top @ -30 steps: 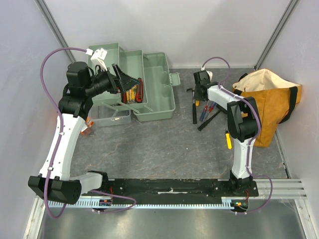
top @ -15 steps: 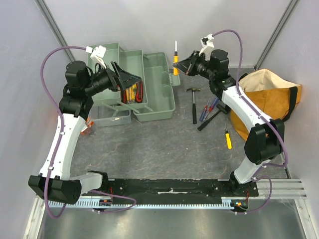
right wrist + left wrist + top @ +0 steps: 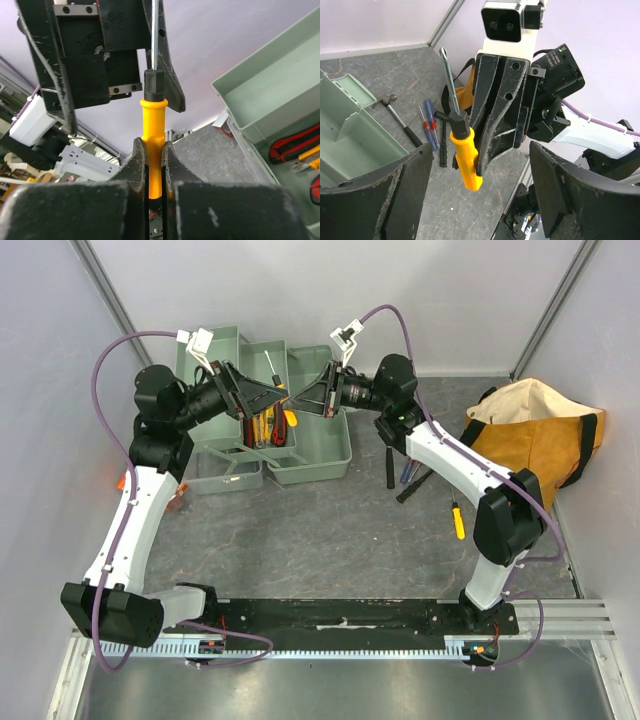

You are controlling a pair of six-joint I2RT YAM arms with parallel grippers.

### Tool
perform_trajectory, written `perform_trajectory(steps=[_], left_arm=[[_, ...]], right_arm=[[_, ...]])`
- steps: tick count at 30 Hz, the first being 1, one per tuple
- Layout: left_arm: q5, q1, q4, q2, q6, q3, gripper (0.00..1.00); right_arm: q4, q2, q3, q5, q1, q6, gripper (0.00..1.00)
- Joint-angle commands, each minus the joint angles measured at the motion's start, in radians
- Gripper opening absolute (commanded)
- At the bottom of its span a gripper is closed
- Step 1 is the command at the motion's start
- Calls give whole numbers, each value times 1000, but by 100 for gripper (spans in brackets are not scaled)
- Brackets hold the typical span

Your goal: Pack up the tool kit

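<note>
The pale green toolbox [image 3: 322, 454] lies open at the back left, with red and yellow tools [image 3: 265, 430] in one compartment. My right gripper [image 3: 300, 400] hangs over it, shut on the yellow handle of a screwdriver [image 3: 289, 416] whose shaft points up. The right wrist view shows the handle [image 3: 152, 125] pinched between the right gripper's [image 3: 154, 160] jaws. My left gripper [image 3: 262, 397] faces it, open. In the left wrist view, the screwdriver [image 3: 464, 159] hangs between and beyond the left gripper's [image 3: 480, 200] wide-spread fingers [image 3: 375, 195], untouched by them.
An orange-tan bag [image 3: 540, 450] stands at the right. On the table beside it lie a hammer [image 3: 388, 465], blue and red screwdrivers [image 3: 430, 125] and another yellow-handled screwdriver [image 3: 458, 522]. A clear tray [image 3: 225, 478] sits in front of the toolbox. Walls close in on three sides.
My right arm lifted the yellow screwdriver from the tool pile and swung left over the toolbox. My left gripper turned a little toward it and stayed open.
</note>
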Motion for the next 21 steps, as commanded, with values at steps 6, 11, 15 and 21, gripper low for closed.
perform_trajectory(steps=[6,11,15,21], left_arm=[[-7,-8,3,-20,23,-8,64],[-5,-6,3,-17,21,-5,50],[-4,-6,-12,-20,30,-6,39],[-137,-5,-172,-37,119,41,2]], right_arm=[[80,28,87,-91,23,55,2],[65,38,86,-103,34,57,3],[57,44,89,-108,45,52,2],[-50,41,95,-64,45,-33,52]])
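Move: Between the open left fingers, the yellow screwdriver's middle, its black collar, lies about 3 cm ahead of the left hand, 2 cm to its right and 1 cm lower. The knife tray is some 14 cm ahead, 6 cm left and 32 cm below; the empty box compartment 15 cm ahead, 7 cm right and 38 cm below. From the right hand, gripping the handle, that middle is 4 cm ahead, 1 cm left, 3 cm up; the left fingers' gap is 1 cm ahead, 3 cm left, 4 cm up. Bringing the screwdriver about 3 cm back and to the left, into the left hand's open gap, the right hand turns slightly counter-clockwise, rises a little and settles again. Nearly in place, the left hand closes its fingers and pinches the collar end of the handle, sinking about 1 cm; the right fingers then open and let go of the handle. ##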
